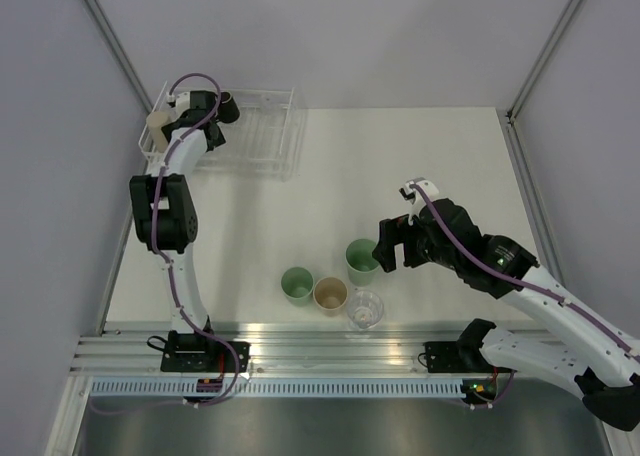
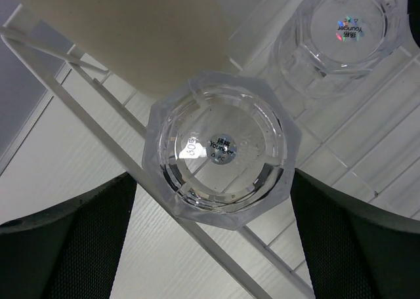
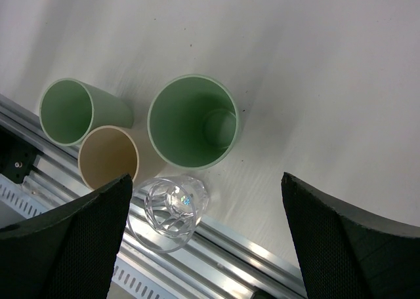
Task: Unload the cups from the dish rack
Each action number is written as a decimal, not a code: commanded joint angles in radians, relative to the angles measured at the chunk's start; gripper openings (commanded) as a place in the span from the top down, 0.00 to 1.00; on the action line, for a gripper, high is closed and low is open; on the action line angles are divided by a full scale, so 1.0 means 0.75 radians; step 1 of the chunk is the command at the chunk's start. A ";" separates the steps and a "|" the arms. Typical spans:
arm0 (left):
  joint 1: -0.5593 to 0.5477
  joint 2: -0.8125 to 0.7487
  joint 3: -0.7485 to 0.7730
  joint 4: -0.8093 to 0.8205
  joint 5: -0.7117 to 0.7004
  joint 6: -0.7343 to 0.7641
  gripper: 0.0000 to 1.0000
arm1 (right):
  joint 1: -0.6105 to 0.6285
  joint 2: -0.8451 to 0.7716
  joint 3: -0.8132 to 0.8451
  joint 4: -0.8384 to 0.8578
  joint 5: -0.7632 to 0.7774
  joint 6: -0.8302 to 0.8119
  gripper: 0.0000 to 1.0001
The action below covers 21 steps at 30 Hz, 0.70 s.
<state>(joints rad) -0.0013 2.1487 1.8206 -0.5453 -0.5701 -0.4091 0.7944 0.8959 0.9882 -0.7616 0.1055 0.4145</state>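
The white wire dish rack (image 1: pixel 268 136) stands at the far left. My left gripper (image 1: pixel 205 111) hangs over it, open. In the left wrist view its fingers (image 2: pixel 65 246) stand either side of an upside-down clear cup (image 2: pixel 220 148), close to its sides and not closed on it. A second upside-down clear cup (image 2: pixel 348 33) and a tan cup (image 2: pixel 131 30) sit beside it in the rack (image 2: pixel 39 46). The tan cup (image 1: pixel 158 128) also shows from above. My right gripper (image 1: pixel 395 246) is open and empty, beside a mint cup (image 1: pixel 361 260) on the table.
Near the front edge stand a second mint cup (image 1: pixel 297 285), a tan cup (image 1: pixel 330 295) and a clear cup (image 1: pixel 366 309), all upright, close to the metal rail (image 1: pixel 300 338). The right wrist view shows the same group, with the larger mint cup (image 3: pixel 192 120) in the middle.
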 commanded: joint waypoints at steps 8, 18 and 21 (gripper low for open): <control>0.041 0.103 0.168 0.142 0.044 0.098 0.00 | -0.004 0.002 -0.005 0.024 0.009 0.034 0.02; 0.043 0.115 0.150 0.205 0.165 0.143 0.43 | -0.002 0.004 -0.025 0.042 0.007 0.022 0.02; 0.045 0.078 0.119 0.220 0.200 0.134 0.64 | -0.004 0.002 -0.037 0.050 0.005 0.018 0.02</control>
<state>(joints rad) 0.0437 2.2162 1.8969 -0.5690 -0.5636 -0.3717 0.7944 0.8986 0.9714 -0.7547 0.1055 0.4259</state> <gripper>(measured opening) 0.466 0.979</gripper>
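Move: Inside the left end of the rack, the clear cup stands base-up about 2 cm ahead of the left fingers, nearly in line with them and a little higher. The beige cup is about 7 cm to the hand's left and 3 cm ahead; a second clear cup is some 7 cm ahead and 4 cm right, the black cup roughly 9 ahead and 10 right. From the right hand, the target lies about 35 cm ahead and 46 cm left, some 9 cm lower. Easing the left hand forward about 1.5 cm towards the clear cup, then sliding it some 2.5 cm left and sinking about 1 cm, with a slight draw back at the end. The fingers, wide open at first, close to about half as the hand drifts left, their tips coming together around the rack's front rail, right at the cup's near side; the wrist keeps its slant. ##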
